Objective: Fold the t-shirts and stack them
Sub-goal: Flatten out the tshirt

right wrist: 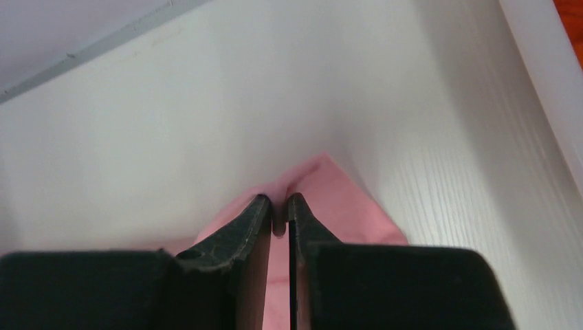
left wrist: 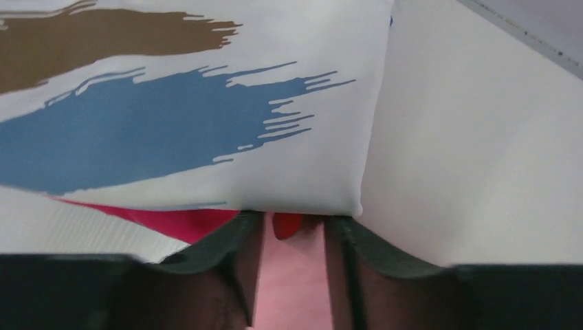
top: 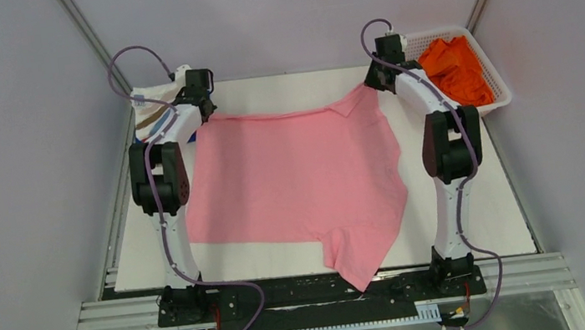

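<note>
A light pink t-shirt [top: 298, 173] lies spread flat on the white table, one sleeve hanging over the near edge. My left gripper [top: 198, 92] sits at its far left corner. In the left wrist view its jaws [left wrist: 294, 220] stand apart with pink cloth [left wrist: 289, 289] showing between them. My right gripper [top: 379, 74] is at the far right corner, where its fingertips [right wrist: 280, 203] pinch a raised fold of the pink cloth [right wrist: 344, 213]. A folded white t-shirt with tan and blue streaks [left wrist: 206, 103] lies just beyond the left gripper, on a magenta t-shirt [left wrist: 165, 220].
A white lattice basket [top: 498, 85] at the back right holds a crumpled orange t-shirt [top: 454, 69]. The folded printed t-shirt [top: 149, 111] sits at the table's back left corner. Bare table [top: 481, 218] shows to the right of the pink shirt.
</note>
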### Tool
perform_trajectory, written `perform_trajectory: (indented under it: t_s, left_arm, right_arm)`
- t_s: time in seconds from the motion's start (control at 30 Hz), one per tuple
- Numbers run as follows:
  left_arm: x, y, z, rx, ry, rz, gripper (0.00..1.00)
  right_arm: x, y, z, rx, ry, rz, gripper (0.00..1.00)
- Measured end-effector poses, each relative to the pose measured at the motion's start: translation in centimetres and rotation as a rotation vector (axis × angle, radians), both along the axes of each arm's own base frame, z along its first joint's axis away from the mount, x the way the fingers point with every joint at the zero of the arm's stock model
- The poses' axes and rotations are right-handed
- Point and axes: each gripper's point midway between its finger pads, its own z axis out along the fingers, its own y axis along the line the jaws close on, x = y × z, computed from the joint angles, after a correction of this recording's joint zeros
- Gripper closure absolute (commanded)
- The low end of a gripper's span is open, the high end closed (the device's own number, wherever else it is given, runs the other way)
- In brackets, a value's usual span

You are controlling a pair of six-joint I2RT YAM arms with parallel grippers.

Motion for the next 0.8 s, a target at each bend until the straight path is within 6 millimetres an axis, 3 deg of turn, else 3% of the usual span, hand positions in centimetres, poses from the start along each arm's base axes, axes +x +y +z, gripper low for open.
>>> perform_trajectory:
  t_s: [0.03, 0.1, 0.17, 0.3, 0.47, 0.57, 0.8]
  left_arm:
    - [0.3, -0.2, -0.2, -0.013, 0.002, 0.004, 0.28]
    - [0.6, -0.5, -0.4, -0.026, 0.008, -0.006, 0.12]
    - [0.7, -0.8, -0.5, -0.045, 0.009, -0.018, 0.01]
    - [0.8, -1.6, -0.2, -0.079, -0.006, -0.052, 0.00]
    - [-0.7, -3.0, 0.1, -0.135, 0.000, -0.117, 0.00]
    - [-1.4, -4.2, 1.2, -0.183, -0.023, -0.172, 0.00]
    - [-3.4, -7.4, 3.7, -0.242, -0.067, -0.274, 0.00]
  right_arm:
    - [1.5, 0.1, -0.2, 0.018, -0.012, 0.009, 0.43]
    - [3.3, 0.4, -0.9, 0.058, -0.024, 0.037, 0.22]
    - [3.4, 0.8, -1.7, 0.086, -0.007, 0.067, 0.15]
    - [2.5, 1.1, -2.0, 0.116, 0.014, 0.100, 0.11]
    - [-0.8, 2.3, -2.3, 0.158, 0.055, 0.155, 0.02]
    - [-2.5, 3.4, -2.4, 0.185, 0.068, 0.193, 0.00]
    - [-3.7, 6.6, -2.8, 0.240, 0.081, 0.268, 0.00]
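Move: My left fingers still hold the pink t-shirt's far left corner, and my right fingers its far right corner. The folded stack is about 13 cm left of my left hand and 2 cm farther out, roughly at hand height. The turned-over flap on the shirt's far edge lies some 8 cm left of my right hand, 5 cm back and 4 cm below. The white basket is about 27 cm to my right hand's right, nearly level with it front to back. I open both grippers wide and let go of the two far corners, my right hand first easing about 3 cm forward and down. Then my hands draw inward over the shirt: the left some 7 cm right, a little back and up, away from the stack, turning clockwise; the right back and about 6 cm left towards the flap, staying low and turning counter-clockwise. ##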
